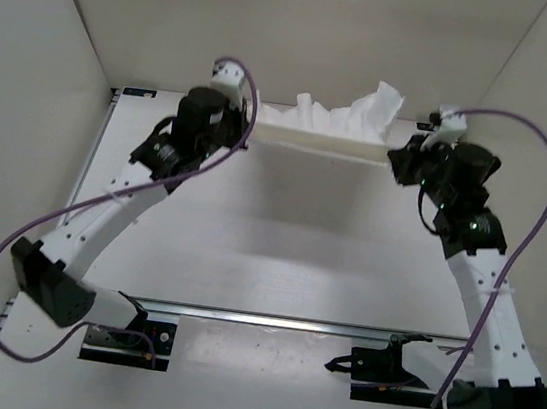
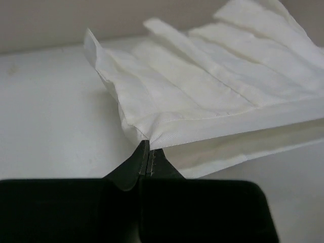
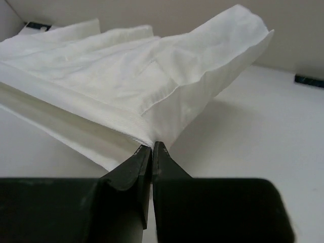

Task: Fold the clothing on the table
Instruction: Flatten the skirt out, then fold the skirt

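Note:
The white clothing [image 1: 328,131] hangs stretched in a band between my two grippers near the far side of the table [image 1: 278,246], its upper part bunched toward the back wall. My left gripper [image 1: 247,128] is shut on the clothing's left corner; the left wrist view shows the black jaws [image 2: 147,147] pinching the folded edge of the clothing [image 2: 202,91]. At the other end my right gripper [image 1: 392,160] is shut on the right corner. The right wrist view has its jaws [image 3: 152,147] closed on the ribbed hem of the clothing [image 3: 121,76]. The held edge is lifted above the tabletop.
White walls enclose the table on the left, back and right. A metal rail [image 1: 278,320] with black brackets [image 1: 119,343] runs across the near side between the arm bases. Purple cables [image 1: 540,209] loop from both arms.

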Tool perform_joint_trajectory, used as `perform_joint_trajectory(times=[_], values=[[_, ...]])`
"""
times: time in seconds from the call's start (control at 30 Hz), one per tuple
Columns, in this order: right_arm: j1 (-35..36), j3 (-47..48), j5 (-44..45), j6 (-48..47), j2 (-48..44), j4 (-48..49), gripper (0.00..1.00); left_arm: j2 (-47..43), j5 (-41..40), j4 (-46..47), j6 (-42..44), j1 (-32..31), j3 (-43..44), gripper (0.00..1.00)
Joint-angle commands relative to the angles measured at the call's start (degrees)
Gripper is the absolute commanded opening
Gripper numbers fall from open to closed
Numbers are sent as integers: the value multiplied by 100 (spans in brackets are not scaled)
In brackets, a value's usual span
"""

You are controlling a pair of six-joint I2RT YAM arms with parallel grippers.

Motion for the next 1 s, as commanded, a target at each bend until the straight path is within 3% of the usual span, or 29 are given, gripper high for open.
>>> perform_joint_trajectory(times=[0.0,0.07,0.13,0.2,0.3,0.43,0.57,0.77,0.87,0.97], values=[[-37,-1672,706,188,-812,-708,0,-1110,-639,-432,-93,-63,-1821,0],[191,-2420,663,521,-1527,-971,0,-1814,-472,-599,-513,-273,-3049,0],[289,-2933,479,847,-2343,-1392,0,-2414,26,-1072,-882,-283,-3666,0],[254,-3267,111,1024,-2582,-1666,0,-2871,265,-1425,-1034,-205,-4021,0],[122,-3356,-241,928,-2243,-1711,0,-2865,328,-1584,-982,154,-4215,0],[34,-3234,-444,743,-1119,-904,0,-2085,460,-1190,-832,569,-3908,0],[-19,-2918,-682,594,172,-305,0,-976,284,-1074,-718,622,-3426,0],[210,-1936,-603,497,1334,-102,0,307,329,-942,-586,534,-2661,0],[-158,-716,-524,356,1669,-242,0,904,118,-1100,-419,630,-1292,0],[-484,812,-393,260,1942,-620,0,1511,-269,-1521,-174,614,1050,0]])
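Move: Both hands hold the skirt's waistband, its body billowing about 8 cm ahead at roughly hand height, some 15 cm right of the left hand and 15 cm left of the right. The open table patch it is brought down onto lies about 33 cm below: some 9 cm back and 15 cm right from the left hand, 6 cm back and 15 cm left from the right. Down and back together in one fast whipping stroke, both hands pull the stretched waistband some 20 cm down and 15 to 18 cm back from its high forward point, then sink further while turning forward, and finally swing forward and slightly up over the table patch. The fingers stay shut on the waistband's two ends and tip down some 45 degrees before easing a little. ##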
